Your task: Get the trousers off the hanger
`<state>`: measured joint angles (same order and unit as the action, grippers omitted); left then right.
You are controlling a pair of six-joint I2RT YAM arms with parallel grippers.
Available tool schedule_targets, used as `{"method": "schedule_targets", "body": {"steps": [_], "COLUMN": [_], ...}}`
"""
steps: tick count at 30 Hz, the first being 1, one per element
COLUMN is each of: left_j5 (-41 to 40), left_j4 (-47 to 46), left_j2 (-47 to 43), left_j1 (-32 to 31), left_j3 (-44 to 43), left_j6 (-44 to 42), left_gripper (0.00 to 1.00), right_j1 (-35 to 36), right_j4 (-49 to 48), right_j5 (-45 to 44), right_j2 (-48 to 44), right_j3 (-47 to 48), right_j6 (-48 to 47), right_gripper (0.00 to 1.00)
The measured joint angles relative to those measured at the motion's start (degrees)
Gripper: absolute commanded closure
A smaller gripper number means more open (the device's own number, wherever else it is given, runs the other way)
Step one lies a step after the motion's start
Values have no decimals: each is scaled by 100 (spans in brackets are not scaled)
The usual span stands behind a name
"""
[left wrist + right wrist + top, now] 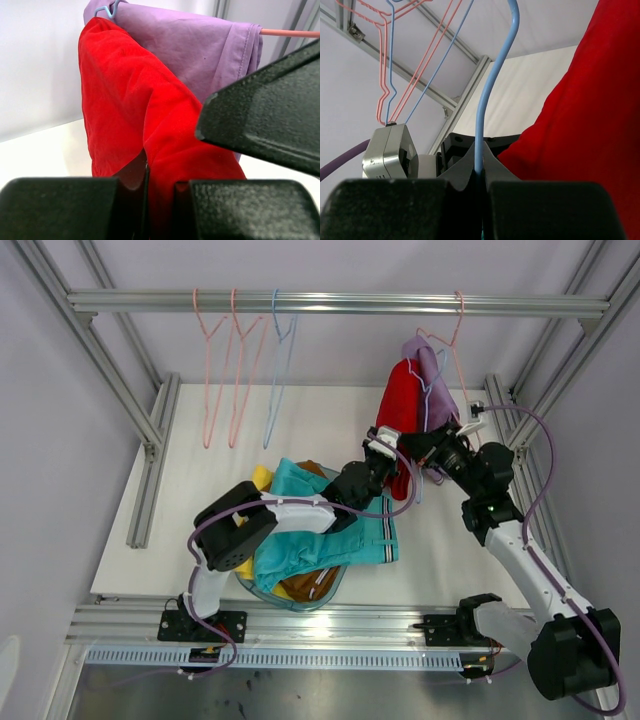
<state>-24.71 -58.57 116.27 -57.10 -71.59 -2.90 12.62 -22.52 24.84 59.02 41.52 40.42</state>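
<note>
The red trousers [400,405] hang from a blue hanger [485,100] that my right gripper holds off the rail, with the lilac trousers [432,375] on a pink hanger [458,315] just behind them. My left gripper [385,445] is shut on a fold at the lower part of the red trousers [130,110]; in the left wrist view the cloth fills the gap between the jaws of this gripper [160,185]. My right gripper [438,445] is shut on the blue hanger's wire, seen pinched in that gripper [482,175]. The lilac trousers [200,50] show above the red ones.
A basket [290,602] near the left arm holds teal trousers [320,530], yellow trousers [262,478] and brown trousers [310,585]. Two bare pink hangers [215,370] and a bare blue one [280,370] hang at the rail's [340,303] left. Aluminium frame posts stand at both sides.
</note>
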Motion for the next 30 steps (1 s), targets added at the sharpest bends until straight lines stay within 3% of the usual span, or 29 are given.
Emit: {"method": "schedule_targets", "body": {"steps": [8,17,23,30], "left_j5": [42,-66,-61,-63], "left_j4": [125,911,1362,1766], "left_j2": [-409,-1657,-2267,-2345], "left_j1": [-22,-50,-111,-256], "left_j3": [396,1054,1038,590], "left_j6": [-11,-160,-201,-435], "left_gripper": [100,99,99,99], "right_j1": [-9,-24,-37,-37], "right_j4": [111,-487,-962,-1104], "right_j5": [-59,-310,-369,-518], "right_j2": [-188,-227,232,374], "right_j3": [-142,-1276,-1657,-1641], "right_j6": [-2,-46,-83,-164], "right_gripper": [100,100,100,100]}}
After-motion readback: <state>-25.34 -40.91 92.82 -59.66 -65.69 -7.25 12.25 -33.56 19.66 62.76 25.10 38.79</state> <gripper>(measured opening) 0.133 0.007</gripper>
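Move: Just left of the right hand, some 5 cm ahead and 4 cm left, hang the red trousers; that hand already pinches their blue hanger. They also lie about 5 cm ahead and 4 cm right of the left hand, which grips their edge. From the left hand, the pile in the basket is roughly 16 cm back, 18 cm left and 19 cm below; the purple trousers hang about 14 cm ahead, 12 cm right, slightly higher. Pulling the red trousers and their blue hanger apart: the right hand, still pinching the wire, eases down and then drops quickly, some 11 cm in all, while its fingers tip slightly down. Keeping its grip on the cloth, the left hand first draws back and left, then mainly up, ending about 10 cm higher and 5 cm back and left, away from the purple trousers. ##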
